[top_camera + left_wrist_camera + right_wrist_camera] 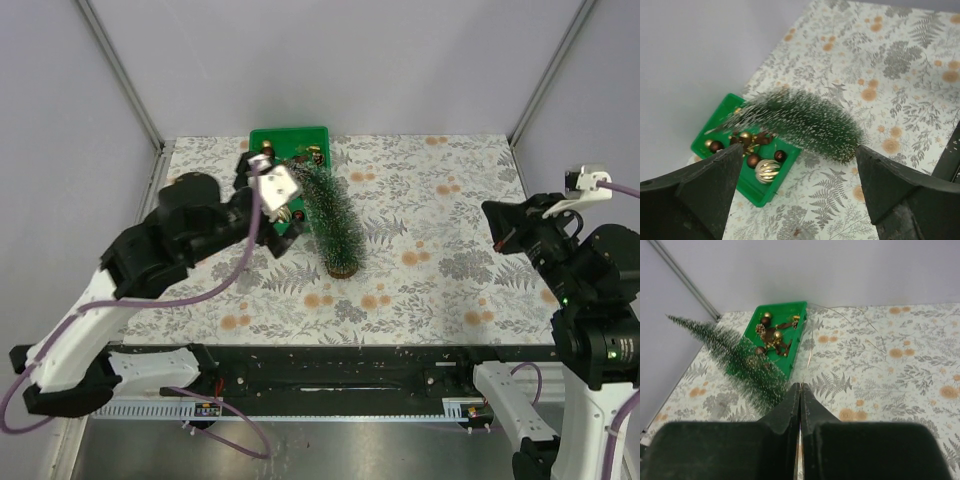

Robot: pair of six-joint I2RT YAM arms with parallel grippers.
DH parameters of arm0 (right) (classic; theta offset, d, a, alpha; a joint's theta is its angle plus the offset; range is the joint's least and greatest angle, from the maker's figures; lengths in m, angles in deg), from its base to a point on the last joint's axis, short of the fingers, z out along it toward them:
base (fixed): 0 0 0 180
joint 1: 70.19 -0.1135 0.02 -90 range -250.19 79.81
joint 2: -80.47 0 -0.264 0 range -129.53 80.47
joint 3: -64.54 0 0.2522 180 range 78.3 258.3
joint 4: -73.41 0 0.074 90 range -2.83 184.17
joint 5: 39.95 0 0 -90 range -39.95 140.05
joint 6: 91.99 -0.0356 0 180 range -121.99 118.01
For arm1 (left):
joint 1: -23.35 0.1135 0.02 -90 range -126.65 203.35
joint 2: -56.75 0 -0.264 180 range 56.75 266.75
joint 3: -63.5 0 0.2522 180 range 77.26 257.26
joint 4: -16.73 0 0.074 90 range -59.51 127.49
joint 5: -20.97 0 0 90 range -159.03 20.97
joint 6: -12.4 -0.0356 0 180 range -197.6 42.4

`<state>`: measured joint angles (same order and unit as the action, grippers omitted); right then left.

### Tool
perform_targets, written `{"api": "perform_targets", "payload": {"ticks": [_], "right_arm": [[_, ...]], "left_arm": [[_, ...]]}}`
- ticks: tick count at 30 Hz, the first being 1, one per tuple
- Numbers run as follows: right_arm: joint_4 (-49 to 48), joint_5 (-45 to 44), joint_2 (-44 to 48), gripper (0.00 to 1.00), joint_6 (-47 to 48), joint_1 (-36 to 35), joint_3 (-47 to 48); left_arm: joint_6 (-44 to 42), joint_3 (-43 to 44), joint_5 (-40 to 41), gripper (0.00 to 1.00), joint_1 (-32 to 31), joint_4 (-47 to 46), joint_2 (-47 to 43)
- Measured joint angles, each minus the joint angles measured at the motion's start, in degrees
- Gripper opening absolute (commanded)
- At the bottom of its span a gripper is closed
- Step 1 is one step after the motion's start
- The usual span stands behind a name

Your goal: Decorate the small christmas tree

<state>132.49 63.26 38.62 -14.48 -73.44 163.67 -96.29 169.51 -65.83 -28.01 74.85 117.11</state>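
The small christmas tree (332, 222) stands upright, its wooden base on the cloth near the green tray (290, 138). The tray holds brown and gold ornaments (767, 170). My left gripper (272, 205) is open and empty, hovering beside the tree at the tray's near end; in the left wrist view the tree (810, 122) and tray (755, 192) lie beyond its fingers. My right gripper (495, 228) is at the right, above the table, shut on a thin gold wire (811, 347) that runs from its tips (800, 385) towards the tray (790, 357).
A fern-patterned cloth (440, 240) covers the table. Grey walls with metal posts (120, 70) close the back and sides. The wire arcs over the cloth to the right of the tray.
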Motion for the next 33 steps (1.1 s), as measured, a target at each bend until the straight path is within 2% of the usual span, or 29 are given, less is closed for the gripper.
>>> {"api": "perform_targets", "payload": {"ticks": [5,10,15,20,29,31,33], "right_arm": [[4.4,1.0,4.0,0.0,1.6,0.0,-1.7],[4.7,0.6,9.6,0.0,3.0,-0.1,-4.0],[4.8,-0.7,17.7,0.0,5.1,-0.1,-7.3],[4.3,-1.9,24.7,0.0,7.0,-0.1,-8.8],[3.4,-1.6,26.7,0.0,8.2,-0.1,-8.6],[3.4,-1.5,26.7,0.0,8.3,-0.1,-7.9],[3.4,-0.9,26.7,0.0,8.3,-0.1,-6.7]], "left_arm": [[-0.2,0.4,4.3,0.99,-6.4,-2.1,9.7],[-2.1,1.3,7.1,0.99,-12.3,-6.2,17.0],[-2.0,3.2,8.7,0.99,-12.4,-12.6,22.7],[-2.0,6.1,8.6,0.99,-13.0,-14.5,28.0],[-2.5,12.4,6.7,0.99,-14.3,-14.3,35.8],[-2.5,13.8,6.1,0.95,-14.4,-14.3,36.9],[-2.5,15.3,5.5,0.77,-14.5,-14.2,37.7]]}}
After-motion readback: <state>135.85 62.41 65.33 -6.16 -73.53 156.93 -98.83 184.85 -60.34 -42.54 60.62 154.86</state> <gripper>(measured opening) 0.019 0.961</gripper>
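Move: The thin wire, seemingly pinched in the right fingertips and looping some 8 cm ahead of them, lies about 30 cm to the left hand's right, roughly 7 cm ahead and near its height. The christmas tree's middle is about 9 cm ahead, 9 cm right and 23 cm below the left hand; the green box is some 32 cm straight ahead, 41 cm down. From the right hand, the tree is 10 cm ahead, 23 cm left, 24 cm down. With its fingers wide open, the left hand sweeps about 22 cm right, past the upper tree on the robot's side and towards the wire, sinking some 8 cm, mostly early on, while its wrist turns slightly clockwise. The right hand stays shut on the wire and draws back about 13 cm, its fingers tipping up nearly 20 degrees. ##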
